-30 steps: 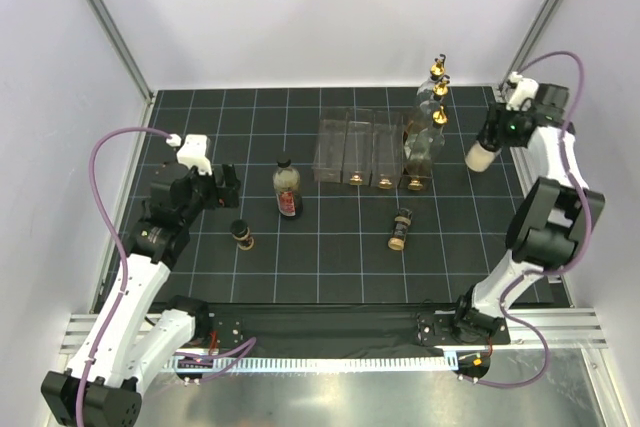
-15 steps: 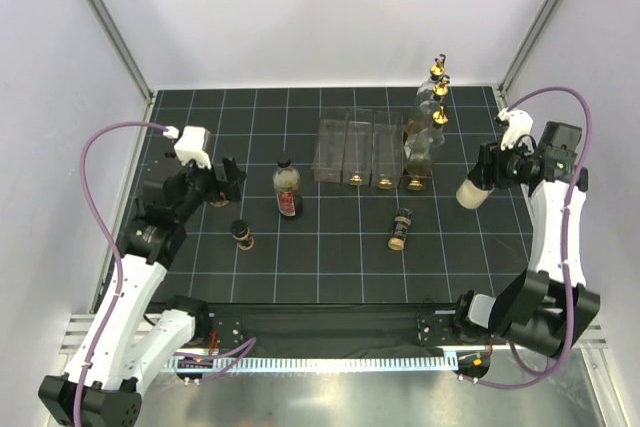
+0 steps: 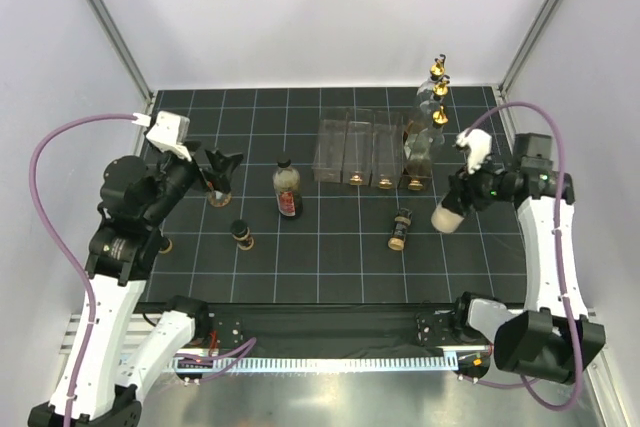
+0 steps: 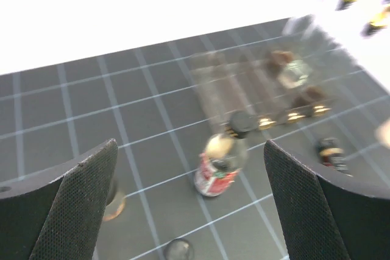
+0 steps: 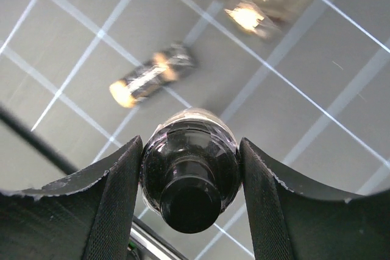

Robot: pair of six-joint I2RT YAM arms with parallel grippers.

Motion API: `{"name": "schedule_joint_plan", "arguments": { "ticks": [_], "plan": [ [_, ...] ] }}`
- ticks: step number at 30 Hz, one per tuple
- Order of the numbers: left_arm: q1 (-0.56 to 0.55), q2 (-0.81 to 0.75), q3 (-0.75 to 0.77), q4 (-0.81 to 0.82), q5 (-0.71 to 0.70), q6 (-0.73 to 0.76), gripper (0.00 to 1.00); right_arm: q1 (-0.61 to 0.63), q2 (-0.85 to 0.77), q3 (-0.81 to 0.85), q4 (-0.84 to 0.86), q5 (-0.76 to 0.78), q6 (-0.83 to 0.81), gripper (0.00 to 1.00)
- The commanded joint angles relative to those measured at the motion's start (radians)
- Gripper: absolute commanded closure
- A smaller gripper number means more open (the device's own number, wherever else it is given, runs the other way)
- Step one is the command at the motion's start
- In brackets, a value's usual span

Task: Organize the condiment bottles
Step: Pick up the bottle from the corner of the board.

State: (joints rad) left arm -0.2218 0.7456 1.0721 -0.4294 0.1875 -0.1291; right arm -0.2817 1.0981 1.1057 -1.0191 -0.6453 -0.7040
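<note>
My right gripper (image 3: 464,193) (image 5: 190,145) is shut on a black-capped bottle (image 3: 448,215) (image 5: 190,178), held tilted above the mat, right of a small brown bottle lying on its side (image 3: 400,228) (image 5: 150,76). The left gripper (image 3: 222,168) (image 4: 189,148) hangs open and empty above the left of the mat. Ahead of it stands the red-labelled bottle (image 3: 288,188) (image 4: 218,170). A short brown bottle (image 3: 241,235) (image 4: 178,249) stands nearer, and another (image 3: 218,197) (image 4: 113,203) stands under the left fingers. Tall clear bottles with gold spouts (image 3: 437,97) stand at the back right.
A clear plastic rack (image 3: 358,149) sits at the middle back, with a bottle (image 3: 417,155) in its rightmost compartment. Grey walls and metal posts close in the black gridded mat (image 3: 330,247). The arm bases stand along the near edge.
The right arm has carried its bottle from the far right edge forward and left, toward the lying brown bottle. The left arm has lifted and drawn back left, jaws unchanged.
</note>
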Motion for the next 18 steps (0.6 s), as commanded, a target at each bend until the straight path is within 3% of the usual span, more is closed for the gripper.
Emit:
{"name": "schedule_joint_plan", "arguments": {
  "ticks": [1,10,18],
  "plan": [
    [0.002,0.004,0.051,-0.011,0.151,-0.044,0.00,0.142,-0.060,-0.009,0.040,-0.021,0.040,0.96],
    [-0.025,0.112,0.084,0.007,0.313,-0.195,0.00,0.449,0.026,0.062,0.143,-0.056,0.195,0.96],
    [-0.359,0.204,0.115,0.009,0.087,-0.119,0.00,0.538,0.149,0.143,0.286,-0.039,0.404,0.96]
  ]
}}
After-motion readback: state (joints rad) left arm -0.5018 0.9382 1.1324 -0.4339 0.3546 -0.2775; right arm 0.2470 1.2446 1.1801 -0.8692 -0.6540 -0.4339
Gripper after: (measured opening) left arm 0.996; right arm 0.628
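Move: The white, black-capped bottle, already held by its upper part in the right gripper, is some 51 cm to the left hand's right, about level with it in reach and 20 cm lower. The red-label bottle stands about 8 cm ahead and 10 cm right of the left hand, 23 cm down. From the right hand, the empty left gripper is about 51 cm left and 16 cm up; the lying bottle 13 cm left, 1 ahead; the clear rack 21 cm ahead, 17 left, both about 14 cm below. The white bottle stays in the right gripper's unchanged grip and is swept about 15 cm left at nearly constant height, towards the left hand and to above the lying bottle, the wrist turning some 20 degrees counter-clockwise. The left hand, fingers wide open and empty, comes to meet it, about 11 cm right and slightly back, rising a little before dipping, while it swings clockwise and its fingers tip down. ##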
